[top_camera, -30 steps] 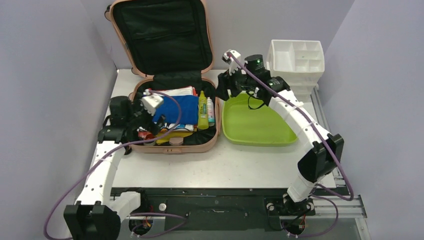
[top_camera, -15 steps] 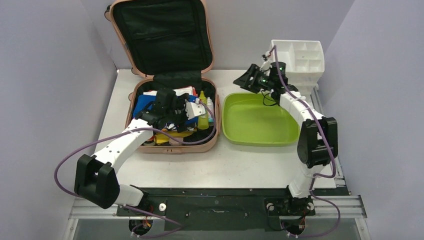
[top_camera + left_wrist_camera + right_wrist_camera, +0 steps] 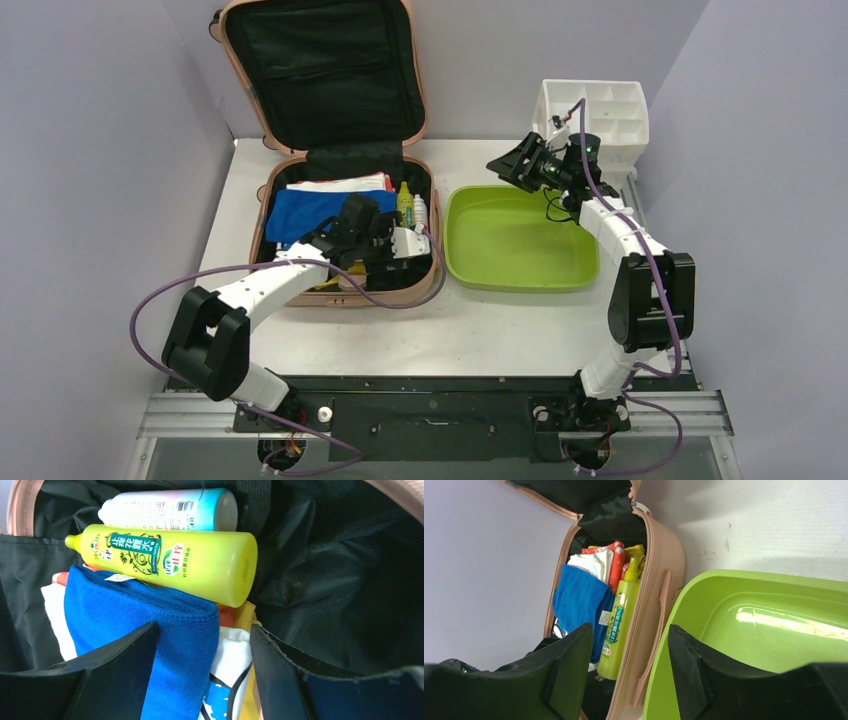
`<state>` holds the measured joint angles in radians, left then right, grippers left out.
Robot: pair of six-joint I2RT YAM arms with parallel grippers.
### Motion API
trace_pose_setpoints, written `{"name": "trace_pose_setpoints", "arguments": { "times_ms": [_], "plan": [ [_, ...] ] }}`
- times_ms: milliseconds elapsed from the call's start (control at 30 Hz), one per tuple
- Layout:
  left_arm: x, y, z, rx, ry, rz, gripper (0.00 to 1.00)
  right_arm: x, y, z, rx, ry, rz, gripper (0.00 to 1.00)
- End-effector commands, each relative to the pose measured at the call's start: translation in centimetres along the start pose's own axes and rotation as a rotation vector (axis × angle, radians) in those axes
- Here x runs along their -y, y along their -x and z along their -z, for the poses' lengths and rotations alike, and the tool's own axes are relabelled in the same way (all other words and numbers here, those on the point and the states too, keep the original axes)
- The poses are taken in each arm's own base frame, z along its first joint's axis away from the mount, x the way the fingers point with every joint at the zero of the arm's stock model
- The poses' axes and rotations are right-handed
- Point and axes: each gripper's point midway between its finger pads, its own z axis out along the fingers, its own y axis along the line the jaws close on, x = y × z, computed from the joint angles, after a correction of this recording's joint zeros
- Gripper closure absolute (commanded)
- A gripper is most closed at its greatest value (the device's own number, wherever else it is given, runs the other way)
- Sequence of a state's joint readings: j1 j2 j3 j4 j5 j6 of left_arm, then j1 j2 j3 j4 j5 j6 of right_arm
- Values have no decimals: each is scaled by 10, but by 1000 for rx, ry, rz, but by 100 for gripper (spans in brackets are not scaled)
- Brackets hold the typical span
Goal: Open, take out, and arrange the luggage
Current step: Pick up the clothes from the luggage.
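Note:
The salmon-pink luggage lies open on the table, its lid propped up at the back. Inside are a blue towel, a yellow bottle and a white bottle. My left gripper is down in the right front part of the case. In the left wrist view its jaws stand apart over the edge of the blue towel and a white-and-blue cloth, just short of the yellow bottle. My right gripper hangs open and empty over the far rim of the lime-green tray.
A white compartmented organizer stands at the back right, just behind the right wrist. The lime-green tray sits close beside the luggage shell. Grey walls close in the table on three sides.
My left arm swung from the case's left side to its right front, and its jaws narrowed. The blue towel now lies flat at the back left. My right gripper drew back rightwards toward the organizer.

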<state>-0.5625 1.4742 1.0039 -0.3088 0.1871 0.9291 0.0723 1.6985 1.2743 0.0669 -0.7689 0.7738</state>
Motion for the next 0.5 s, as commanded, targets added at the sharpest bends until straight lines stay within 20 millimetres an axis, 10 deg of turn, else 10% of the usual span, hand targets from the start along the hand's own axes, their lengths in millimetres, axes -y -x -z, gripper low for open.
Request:
{"name": "trace_pose_setpoints", "arguments": {
  "times_ms": [0,467],
  "plan": [
    [-25,8,-3,14,105,-19,39,-21,8,9,33,60,45,48],
    [-45,17,2,27,167,55,92,-52,-14,-9,-29,115,1,48]
  ]
}}
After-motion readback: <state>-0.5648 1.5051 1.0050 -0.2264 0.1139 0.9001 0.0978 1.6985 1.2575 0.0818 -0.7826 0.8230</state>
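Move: The blue cloth lies at my left hand's level: its middle is about 5 cm ahead and 11 cm to the left, while its near right edge is already between my open fingers. The yellow bottle lies some 5 cm ahead and 5 cm to the right, the spray can about 4 cm ahead and 8 cm right. From my right hand the cloth's middle is roughly 35 cm left, 6 cm back and 12 cm below. I shut my left fingers from about two-thirds open to nearly closed, pinching the near right corner of the blue cloth just beside the yellow bottle. As they close, I ease the hand about 2 cm forward, farther onto the cloth, keeping its height and barely turning the wrist. ##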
